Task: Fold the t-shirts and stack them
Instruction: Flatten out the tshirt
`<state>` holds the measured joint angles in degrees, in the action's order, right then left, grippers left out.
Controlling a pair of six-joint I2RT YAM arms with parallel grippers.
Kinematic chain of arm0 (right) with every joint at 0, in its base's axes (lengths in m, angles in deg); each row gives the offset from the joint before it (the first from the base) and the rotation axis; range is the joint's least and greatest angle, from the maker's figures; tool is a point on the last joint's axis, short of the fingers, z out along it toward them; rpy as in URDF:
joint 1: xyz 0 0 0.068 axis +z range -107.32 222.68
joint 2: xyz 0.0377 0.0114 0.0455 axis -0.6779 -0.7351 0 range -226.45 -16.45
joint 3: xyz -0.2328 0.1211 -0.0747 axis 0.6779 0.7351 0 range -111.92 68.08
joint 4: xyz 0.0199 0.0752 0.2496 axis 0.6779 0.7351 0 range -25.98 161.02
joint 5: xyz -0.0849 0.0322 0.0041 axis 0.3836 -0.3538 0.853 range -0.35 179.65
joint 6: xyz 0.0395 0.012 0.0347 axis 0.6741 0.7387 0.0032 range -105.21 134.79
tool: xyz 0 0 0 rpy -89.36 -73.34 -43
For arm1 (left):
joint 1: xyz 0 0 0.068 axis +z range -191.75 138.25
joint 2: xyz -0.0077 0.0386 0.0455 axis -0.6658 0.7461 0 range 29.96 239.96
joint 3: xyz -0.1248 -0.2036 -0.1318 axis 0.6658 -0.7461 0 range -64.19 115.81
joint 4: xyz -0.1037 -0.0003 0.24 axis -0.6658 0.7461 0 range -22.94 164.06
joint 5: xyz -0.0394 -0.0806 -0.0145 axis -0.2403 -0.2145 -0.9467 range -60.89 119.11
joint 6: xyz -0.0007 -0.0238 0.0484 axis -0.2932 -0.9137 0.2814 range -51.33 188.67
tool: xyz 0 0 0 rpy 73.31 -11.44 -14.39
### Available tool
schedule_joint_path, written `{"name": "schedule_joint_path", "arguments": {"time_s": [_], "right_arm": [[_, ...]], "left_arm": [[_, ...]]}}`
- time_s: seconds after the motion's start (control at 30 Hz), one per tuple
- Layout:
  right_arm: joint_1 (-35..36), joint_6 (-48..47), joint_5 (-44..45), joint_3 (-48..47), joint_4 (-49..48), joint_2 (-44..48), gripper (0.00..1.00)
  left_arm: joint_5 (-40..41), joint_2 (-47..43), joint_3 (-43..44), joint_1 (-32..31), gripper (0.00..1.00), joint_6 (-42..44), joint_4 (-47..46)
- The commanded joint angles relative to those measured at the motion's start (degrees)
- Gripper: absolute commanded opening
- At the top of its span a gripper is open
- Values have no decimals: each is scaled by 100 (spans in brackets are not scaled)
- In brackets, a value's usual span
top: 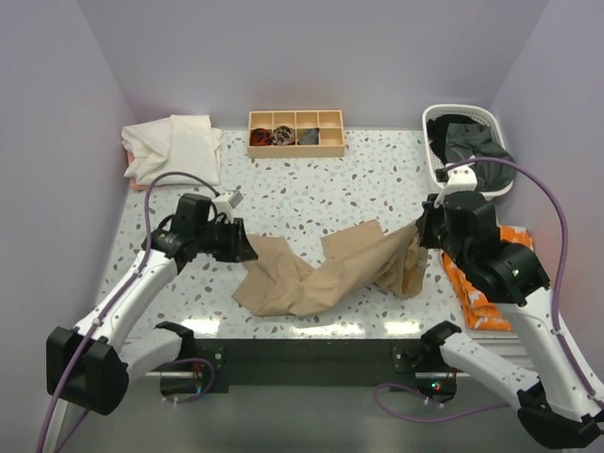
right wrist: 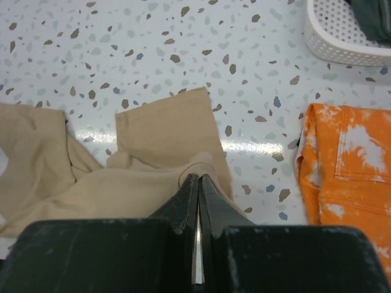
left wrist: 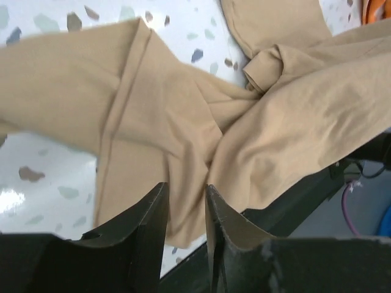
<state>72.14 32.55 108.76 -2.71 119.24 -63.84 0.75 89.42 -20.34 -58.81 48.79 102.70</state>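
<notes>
A tan t-shirt (top: 321,269) lies crumpled across the front middle of the table (top: 311,198). My left gripper (top: 249,249) is at its left end, jaws a little apart and so open (left wrist: 186,187); the tan cloth (left wrist: 275,122) spreads just past the tips and shows through the gap. My right gripper (top: 415,247) is shut (right wrist: 199,177) on a raised fold at the shirt's right edge (right wrist: 165,128). A cream-white t-shirt (top: 175,146) lies bunched at the back left. A dark green t-shirt (top: 472,142) fills the white basket (top: 439,118).
A wooden divided tray (top: 295,143) with small dark items stands at the back centre. Orange tie-dye cloth (top: 481,283) (right wrist: 348,165) lies folded at the right, beside my right arm. The basket's rim (right wrist: 342,49) is beyond it. The table's front edge runs just in front of the tan shirt.
</notes>
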Motion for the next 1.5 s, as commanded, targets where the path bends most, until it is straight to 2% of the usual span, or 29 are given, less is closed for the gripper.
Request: {"name": "schedule_joint_path", "arguments": {"time_s": [0.0,0.13,0.3,0.33,0.43,0.53,0.73,0.87,1.13,1.47], "right_arm": [[-27,-158,900,-198,-512,-269,0],[-36,-343,1454,-489,-836,-884,0],[-27,-519,1376,-586,-1233,-1491,0],[-27,-519,1384,-603,-1303,-1544,0],[-36,-589,1428,-673,-1391,-1711,0],[-36,-642,1394,-744,-1426,-1773,0],[-45,-633,1279,-709,-1418,-1659,0],[-36,-633,1218,-638,-1400,-1501,0],[-36,-607,1121,-621,-1277,-1281,0],[-45,-642,1200,-594,-1172,-1070,0]], "left_arm": [[145,723,456,-8,36,-140,-1402],[427,1488,1001,-131,43,63,-1332],[1367,1981,1020,-1351,39,283,-471],[1551,1999,863,-1709,38,222,-270],[1955,1737,555,-2229,38,-235,90],[2219,1246,300,-2468,38,-823,364],[2790,-239,-622,-2548,41,-2159,383],[3196,-681,-957,-2548,43,-2670,312],[3249,319,-1203,-2548,40,-2635,-284],[2862,558,-1573,-2557,38,-2758,-847]]}}
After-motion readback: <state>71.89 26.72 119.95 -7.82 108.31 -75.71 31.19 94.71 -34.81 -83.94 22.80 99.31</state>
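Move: From the left gripper, the loose near-left hem corner of the tan t-shirt lies about 5 cm back, 5 cm left and 13 cm below; the sleeve end beside it is some 6 cm ahead, 3 cm right. The flat tan flap is roughly 11 cm ahead and 25 cm right. The right gripper holds the shirt's other end high; from it the hem corner is about 7 cm back, 47 cm left, and the orange shirt 22 cm right, 2 cm back. Swing the left gripper forward briefly, loop it right and back, then bring it left again and down about 12 cm to the tan shirt's near-left hem corner, fingers still part open and tipping more steeply down. Meanwhile keep the right fingers shut on the shirt, carry that end forward about 9 cm, then ease slightly back and up. ##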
